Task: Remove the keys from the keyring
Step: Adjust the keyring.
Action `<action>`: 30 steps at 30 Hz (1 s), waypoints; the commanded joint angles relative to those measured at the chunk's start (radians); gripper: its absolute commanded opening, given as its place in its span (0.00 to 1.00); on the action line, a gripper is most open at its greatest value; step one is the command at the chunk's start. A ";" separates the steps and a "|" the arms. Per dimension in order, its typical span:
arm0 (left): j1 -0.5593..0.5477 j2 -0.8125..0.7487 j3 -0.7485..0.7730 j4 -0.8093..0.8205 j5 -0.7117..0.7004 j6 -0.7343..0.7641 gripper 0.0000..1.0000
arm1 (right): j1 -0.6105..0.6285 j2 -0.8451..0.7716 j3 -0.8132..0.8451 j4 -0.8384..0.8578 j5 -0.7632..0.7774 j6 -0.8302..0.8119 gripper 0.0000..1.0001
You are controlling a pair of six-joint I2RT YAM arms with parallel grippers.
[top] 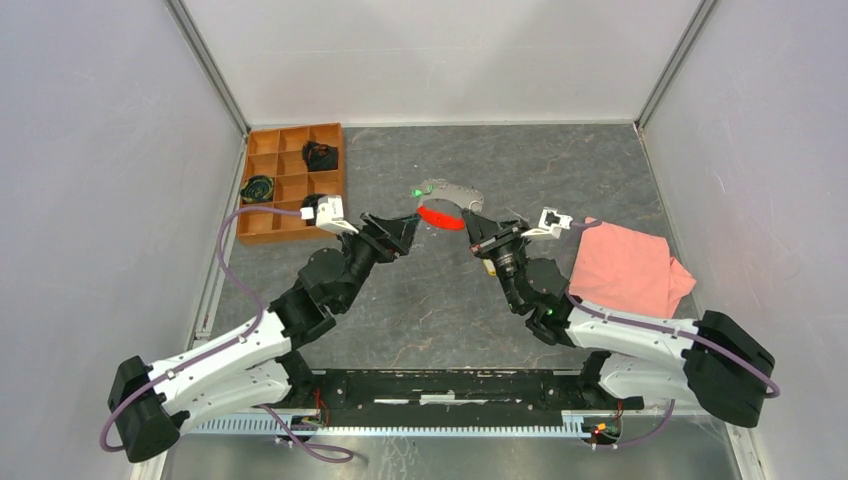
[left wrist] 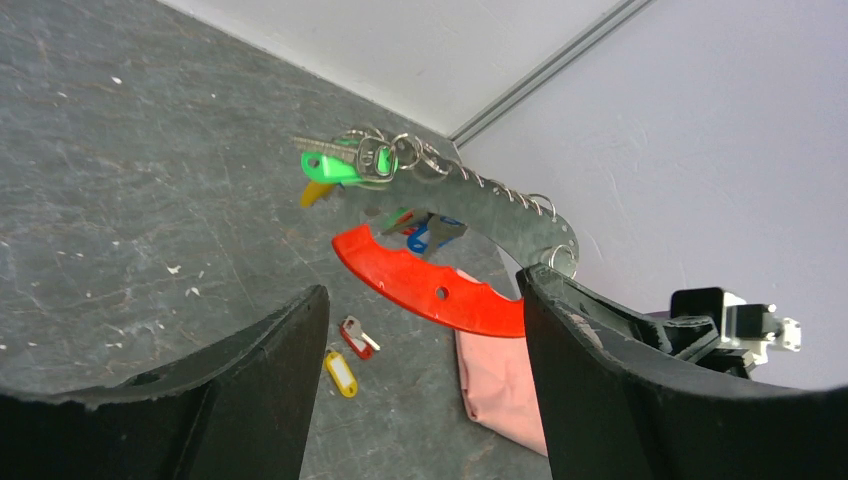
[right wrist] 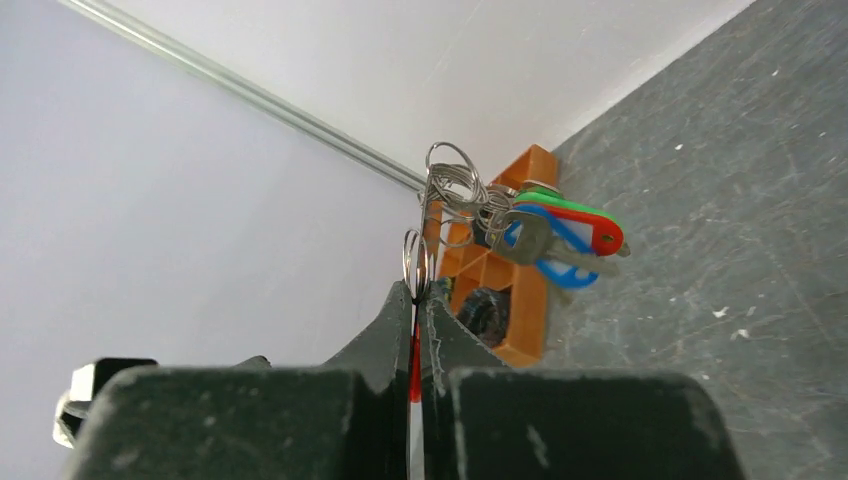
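Observation:
The keyring is a loop of two separate curved strips, one red [left wrist: 430, 288] and one grey metal, held up off the table. My right gripper [right wrist: 417, 296] is shut on one end of it, with a thin ring [right wrist: 416, 260] sticking out past the fingertips. Several keys [left wrist: 340, 167] with green, yellow, blue and red heads hang in a bunch from rings at the metal strip's far end [top: 418, 190]. My left gripper [top: 412, 228] is open just left of the keyring with nothing between its fingers. A red-headed key [left wrist: 354, 335] and a yellow one [left wrist: 341, 372] lie loose on the table.
An orange compartment tray [top: 292, 182] with dark items in some cells stands at the back left. A pink cloth [top: 625, 268] lies on the right side of the grey table, near my right arm. White walls close in the back and both sides.

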 commanded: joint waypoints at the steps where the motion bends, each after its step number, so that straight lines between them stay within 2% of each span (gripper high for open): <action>1: 0.007 0.043 -0.011 0.151 -0.017 -0.095 0.78 | 0.004 0.060 0.044 0.236 0.030 0.150 0.00; 6: 0.012 0.120 -0.015 0.256 -0.013 -0.147 0.77 | 0.005 0.122 0.067 0.311 -0.002 0.260 0.00; 12: 0.013 0.180 -0.019 0.330 -0.019 -0.222 0.75 | 0.024 0.151 0.092 0.308 0.010 0.289 0.00; 21: 0.014 0.255 -0.007 0.485 -0.059 -0.269 0.62 | 0.050 0.164 0.107 0.251 0.027 0.373 0.00; 27: 0.014 0.283 -0.011 0.527 -0.061 -0.304 0.39 | 0.065 0.166 0.106 0.223 0.049 0.397 0.00; 30: 0.014 0.277 -0.013 0.528 -0.066 -0.297 0.19 | 0.067 0.160 0.103 0.206 0.052 0.401 0.00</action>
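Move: The keyring's red arc, still pinched at its right end by the right fingers, has its middle roughly 7 cm right of the open left hand, 1 cm ahead and about level. From the left hand, the green tag hangs some 6 cm ahead and 3 cm right, and the ringed metal strip 5 cm ahead and 9 cm right. From the right hand, the left fingers are about 12 cm left, level fore-and-aft and in height. Rolling, both hands converge: left 5 cm right and forward, closing around the red arc; right leftward and up. ##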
